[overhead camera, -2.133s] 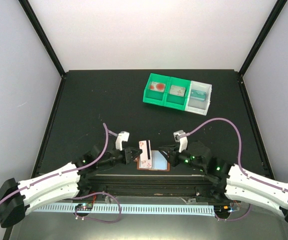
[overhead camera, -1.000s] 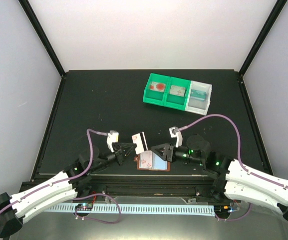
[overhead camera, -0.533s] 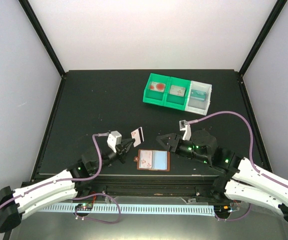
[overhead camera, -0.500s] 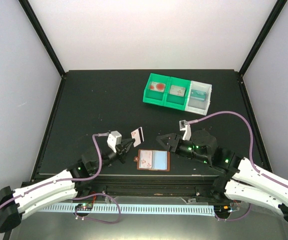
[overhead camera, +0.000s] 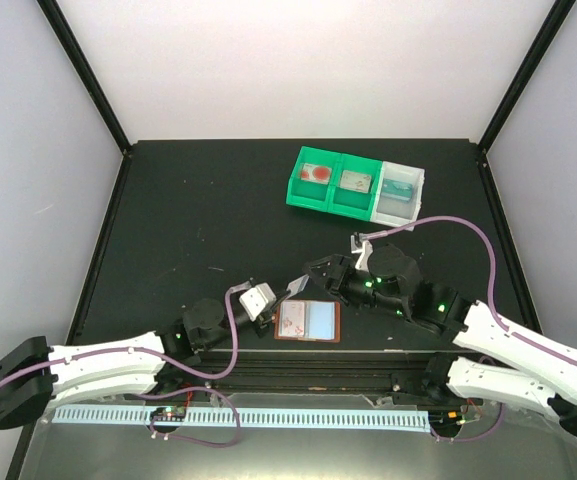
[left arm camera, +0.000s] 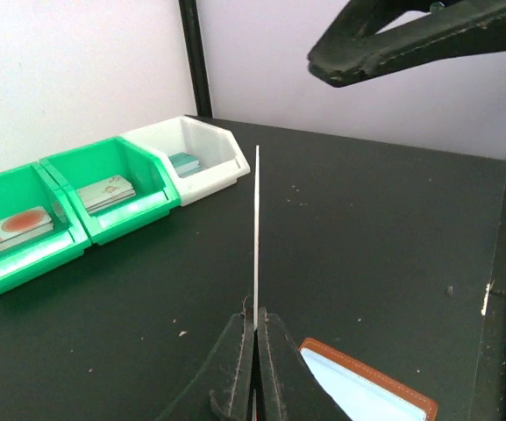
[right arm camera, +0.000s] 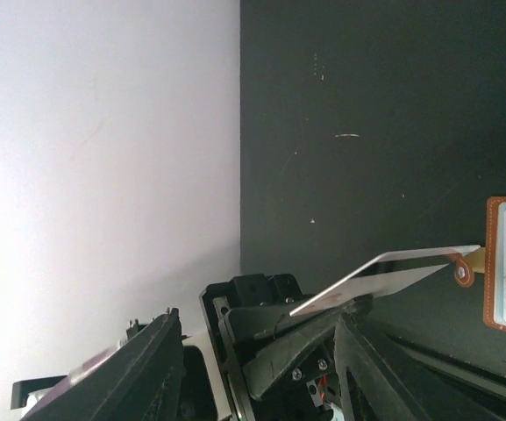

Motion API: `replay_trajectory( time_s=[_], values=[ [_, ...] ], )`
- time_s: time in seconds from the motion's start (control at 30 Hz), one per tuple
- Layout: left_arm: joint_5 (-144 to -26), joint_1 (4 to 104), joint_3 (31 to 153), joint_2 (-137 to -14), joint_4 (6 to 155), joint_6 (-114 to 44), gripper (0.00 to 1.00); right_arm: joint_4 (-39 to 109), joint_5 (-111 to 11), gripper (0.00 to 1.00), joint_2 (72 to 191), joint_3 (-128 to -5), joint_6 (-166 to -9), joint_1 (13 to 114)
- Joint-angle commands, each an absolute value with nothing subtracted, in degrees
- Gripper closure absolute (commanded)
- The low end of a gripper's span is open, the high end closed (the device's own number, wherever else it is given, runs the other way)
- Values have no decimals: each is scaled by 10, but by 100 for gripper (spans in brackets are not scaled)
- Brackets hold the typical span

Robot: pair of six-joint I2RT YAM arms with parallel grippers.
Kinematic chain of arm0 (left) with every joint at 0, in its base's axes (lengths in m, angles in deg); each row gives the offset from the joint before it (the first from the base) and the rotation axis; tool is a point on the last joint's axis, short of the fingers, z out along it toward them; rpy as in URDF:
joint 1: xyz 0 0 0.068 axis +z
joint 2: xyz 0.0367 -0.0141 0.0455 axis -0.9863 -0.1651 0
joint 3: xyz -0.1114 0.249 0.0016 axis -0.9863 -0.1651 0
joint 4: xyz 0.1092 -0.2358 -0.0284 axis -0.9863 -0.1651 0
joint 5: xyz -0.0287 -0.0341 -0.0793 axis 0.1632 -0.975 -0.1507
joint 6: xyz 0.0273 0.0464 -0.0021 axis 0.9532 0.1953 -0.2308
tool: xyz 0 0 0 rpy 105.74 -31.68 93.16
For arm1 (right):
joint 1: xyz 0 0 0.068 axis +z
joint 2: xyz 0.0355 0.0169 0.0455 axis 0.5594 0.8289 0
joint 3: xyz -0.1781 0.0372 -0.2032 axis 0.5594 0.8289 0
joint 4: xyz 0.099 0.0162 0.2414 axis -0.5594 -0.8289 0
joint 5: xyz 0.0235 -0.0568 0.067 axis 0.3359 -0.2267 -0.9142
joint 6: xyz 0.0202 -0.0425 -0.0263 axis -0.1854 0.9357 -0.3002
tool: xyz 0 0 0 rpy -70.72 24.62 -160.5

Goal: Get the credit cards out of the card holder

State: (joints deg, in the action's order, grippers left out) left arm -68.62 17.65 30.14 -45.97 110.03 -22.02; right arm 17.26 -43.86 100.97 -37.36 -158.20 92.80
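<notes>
The card holder (overhead camera: 308,322) lies spread open near the table's front edge, with a pinkish-white credit card (overhead camera: 292,320) in one pocket and the pale blue lining showing (overhead camera: 321,320) in the other, empty one. My left gripper (overhead camera: 282,297) is shut on a second credit card (left arm camera: 257,228), which is lifted above the holder's left edge and shows edge-on in the left wrist view. The holder's corner (left arm camera: 377,386) lies just to the right of the shut fingers (left arm camera: 235,351). My right gripper (overhead camera: 315,271) hangs open just behind that card (right arm camera: 393,267), touching nothing. Between its fingers the right wrist view shows the left gripper.
Two green bins (overhead camera: 333,181) and a white bin (overhead camera: 400,194) stand in a row at the back right, each with a card inside. A black frame post (left arm camera: 193,57) rises behind the bins. The arms' mounting rail (overhead camera: 298,358) runs along the near edge.
The left gripper has carried the card right and nearer, over the holder's left edge. The right gripper has drawn back from the holder toward the card and opened wider.
</notes>
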Motion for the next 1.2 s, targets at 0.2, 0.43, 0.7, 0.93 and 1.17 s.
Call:
replay_trajectory(
  time_s=[0.2, 0.43, 0.7, 0.93, 1.17],
  values=[
    [-616, 137, 354, -468, 1104, -125, 98, 119, -422, 51, 1026, -396, -1631, 928],
    [-610, 125, 364, -465, 1092, -121, 98, 173, -430, 60, 1029, -377, -1635, 928],
    [-612, 118, 375, -484, 1080, -103, 98, 175, -448, 57, 1043, -382, -1639, 928],
    [-593, 106, 368, -491, 1101, -89, 98, 193, -459, 60, 1054, -361, -1661, 928],
    [-581, 96, 371, -504, 1097, -75, 98, 194, -436, 96, 1050, -352, -1639, 928]
  ],
)
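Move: The card, still pinched in the left hand, has its middle about 4 cm left of the right hand, roughly level forward and some 5 cm below. The open right gripper waits about 6 cm right of the left hand, 1 cm ahead and 7 cm higher. The open card holder lies roughly 5 cm right of the left hand, level forward, some 15 cm below. Sinking about 3 cm, the right hand closes its fingers on the card's free end; the left edges nearer. ##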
